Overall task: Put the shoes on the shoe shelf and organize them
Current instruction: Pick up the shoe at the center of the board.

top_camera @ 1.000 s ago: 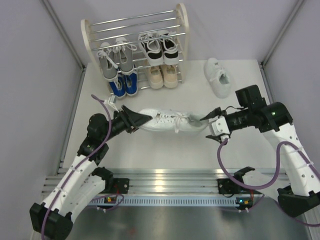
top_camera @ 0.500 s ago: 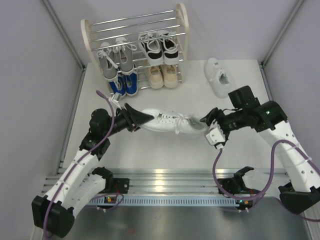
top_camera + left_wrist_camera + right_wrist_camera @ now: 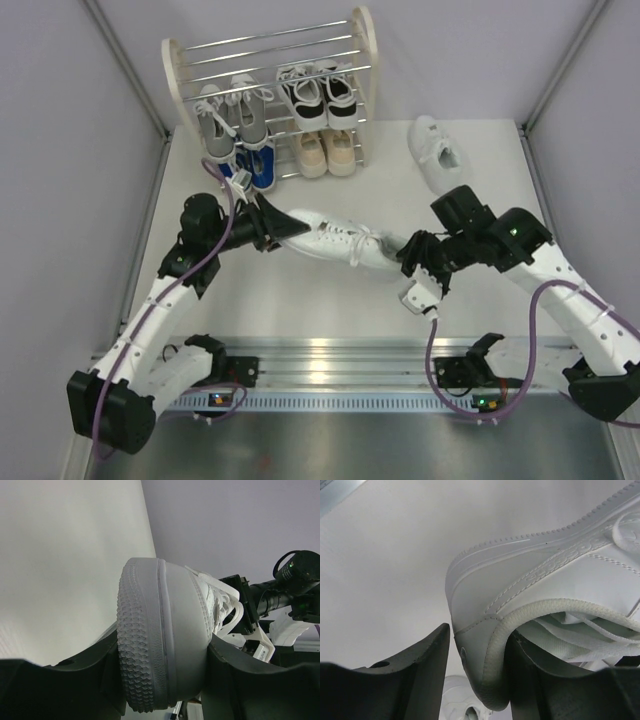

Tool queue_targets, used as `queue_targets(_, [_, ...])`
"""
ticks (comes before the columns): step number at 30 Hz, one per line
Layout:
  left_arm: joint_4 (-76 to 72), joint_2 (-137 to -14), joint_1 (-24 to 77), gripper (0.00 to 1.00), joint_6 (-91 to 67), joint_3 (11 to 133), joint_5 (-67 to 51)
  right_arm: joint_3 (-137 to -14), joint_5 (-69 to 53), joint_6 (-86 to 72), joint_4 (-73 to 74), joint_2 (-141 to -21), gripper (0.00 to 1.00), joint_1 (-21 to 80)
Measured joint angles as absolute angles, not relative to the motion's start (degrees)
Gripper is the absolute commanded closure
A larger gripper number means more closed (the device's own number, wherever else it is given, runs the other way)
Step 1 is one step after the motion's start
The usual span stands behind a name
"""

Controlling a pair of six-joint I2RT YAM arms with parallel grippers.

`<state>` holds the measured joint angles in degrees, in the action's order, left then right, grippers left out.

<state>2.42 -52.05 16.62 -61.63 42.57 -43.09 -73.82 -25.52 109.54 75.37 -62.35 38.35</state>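
An all-white shoe hangs between both arms above the table, toe to the left. My left gripper is shut on its toe; in the left wrist view the treaded sole and toe cap fill the space between the fingers. My right gripper straddles the heel: one finger sits inside the collar against it, the other stands just outside with a thin gap. The second white shoe lies on the table to the right of the shoe shelf.
The shelf at the back holds a grey pair and a black-and-white pair on one tier, with a blue pair and a beige pair below. Its top rods are bare. Grey walls close both sides.
My right gripper has moved left and down onto the heel, and its jaws have narrowed around it. The left gripper has carried the toe slightly up and back.
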Motion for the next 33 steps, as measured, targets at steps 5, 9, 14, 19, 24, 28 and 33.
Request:
queue_targets(5, [2.55,-53.71,16.32,1.00,-62.02,43.09,-44.88,-73.38,-23.75,110.41,75.44,-61.08,0.40,38.74])
queue_targets(9, [2.13,-53.82,15.70,1.00,-61.98,43.64,-46.35,-75.92,-26.48,106.26,76.49,-60.51,0.28,38.48])
queue_targets(14, [2.17,-53.32,15.31,1.00,-62.22,43.83,-48.18,-82.59,-35.90,92.55,76.27,-59.00,0.22,35.66])
queue_targets(19, [2.15,-51.99,15.16,1.00,-62.02,43.83,-48.47,-79.09,-42.94,67.51,67.18,-53.17,0.07,30.74])
queue_targets(24, [1.45,-51.13,15.14,1.00,-62.96,43.83,-48.53,-67.61,-48.86,49.17,58.67,-47.57,0.01,25.65])
queue_targets(28, [0.62,-51.07,15.07,1.00,-63.79,43.83,-48.58,-61.45,-49.08,37.85,51.77,-45.76,0.01,22.94])
queue_targets(33, [-1.52,-50.92,15.07,1.00,-65.60,43.83,-48.62,-57.60,-48.03,26.63,44.05,-45.58,0.00,21.82])
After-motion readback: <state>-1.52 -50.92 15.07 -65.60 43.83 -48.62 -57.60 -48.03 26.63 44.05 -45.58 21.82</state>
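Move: The white shoe hangs between the hands, its toe already gripped by the left and its heel between the right hand's half-open fingers, one inside the opening. Its middle lies about 13 cm left of the right hand, 3 cm ahead and 2 cm higher; from the left hand, 11 cm right, 3 cm back and 2 cm lower. The other white shoe is roughly 48 cm ahead, 20 right and 21 below the right hand. The shoe shelf stands some 42 cm ahead, 10 left and 6 below the left hand. Up and slightly back, the right hand draws its finger out of the shoe's opening, rising about 8 cm, then sinks some 5 cm and edges forward behind the heel. Its fingers spread fully while the wrist swings nearly 80 degrees, from steeply down to pointing left, only slightly down, astride the heel. The left hand keeps its toe grip and, after drawing slightly back, lifts about 3 cm. ##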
